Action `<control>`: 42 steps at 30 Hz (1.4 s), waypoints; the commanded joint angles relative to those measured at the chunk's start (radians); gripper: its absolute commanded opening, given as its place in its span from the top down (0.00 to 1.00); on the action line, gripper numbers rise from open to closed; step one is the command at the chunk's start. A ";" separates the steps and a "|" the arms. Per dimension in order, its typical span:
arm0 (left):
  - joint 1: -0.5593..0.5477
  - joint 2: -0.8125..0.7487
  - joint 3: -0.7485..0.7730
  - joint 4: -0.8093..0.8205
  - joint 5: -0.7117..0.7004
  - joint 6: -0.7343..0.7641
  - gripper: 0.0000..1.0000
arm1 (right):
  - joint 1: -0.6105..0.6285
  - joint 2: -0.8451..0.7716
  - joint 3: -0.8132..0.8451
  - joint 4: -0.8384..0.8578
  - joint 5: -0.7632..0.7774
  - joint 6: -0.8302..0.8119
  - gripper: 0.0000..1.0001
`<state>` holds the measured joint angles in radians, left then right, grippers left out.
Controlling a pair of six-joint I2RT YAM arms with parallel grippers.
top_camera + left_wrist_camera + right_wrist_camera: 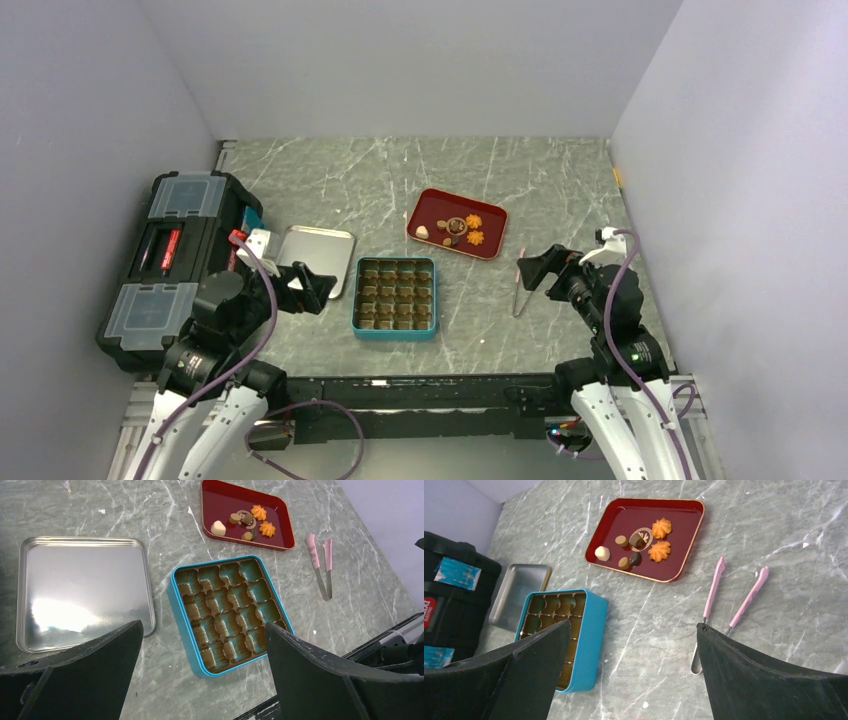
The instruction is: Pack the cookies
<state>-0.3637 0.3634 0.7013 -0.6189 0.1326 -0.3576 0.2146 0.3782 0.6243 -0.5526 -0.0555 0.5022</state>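
The cookies lie on a red tray (432, 205) behind the middle of the table: two orange flower-shaped ones (661, 527) (658, 550), a pale cream lump (602, 553), a round dark-brown one (641, 537) and small brown pieces. In the left wrist view the orange cookies (259, 512) and the cream lump (218, 527) show too. An open teal tin (394, 334) with brown square compartments sits in front of the tray. My left gripper (310, 285) (204, 626) hangs open left of the tin. My right gripper (532, 270) (633, 626) hangs open right of it, above the pink tongs (519, 283). Neither holds anything.
The tin's silver lid (315, 260) lies flat left of the tin. A black toolbox (175, 260) stands at the left edge. Grey walls close in the table on three sides. The tongs (714, 587) lie apart from the tray.
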 commanded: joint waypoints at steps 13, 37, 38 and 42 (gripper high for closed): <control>-0.002 -0.012 0.020 -0.007 -0.010 -0.008 0.01 | -0.003 0.207 0.063 -0.003 0.050 -0.030 0.03; -0.001 -0.001 0.022 -0.016 -0.017 -0.011 0.01 | 0.147 0.732 0.150 -0.017 0.437 0.114 0.00; -0.001 -0.003 0.021 -0.015 -0.015 -0.011 0.01 | 0.147 0.739 0.143 -0.005 0.435 0.120 0.00; -0.002 -0.002 0.021 -0.014 -0.013 -0.010 0.01 | 0.146 0.790 0.134 0.007 0.455 0.157 0.00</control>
<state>-0.3637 0.3580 0.7013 -0.6430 0.1265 -0.3611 0.3584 1.1416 0.7414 -0.5591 0.3405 0.5983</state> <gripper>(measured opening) 0.989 0.994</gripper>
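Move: The pink-handled tongs, apex towards the robot, have their middle about 8 cm ahead of the right hand, 4 cm to its right and 21 cm below. The red cookie tray lies roughly 13 cm farther out than the tongs and 16 cm left of them; the blue tin is some 26 cm to the right hand's left and 4 cm ahead. From the left hand the tongs are about 40 cm to the right and 11 cm ahead. Over the open tongs comes the right hand, sinking about 13 cm and reaching some 5 cm forward, its small drift to the right coming only at the end. Meanwhile the fingers, kept wide open, tip downward by about 30 degrees, while the wrist rolls its left side down and turns clockwise. It ends still above the tongs, touching nothing. ##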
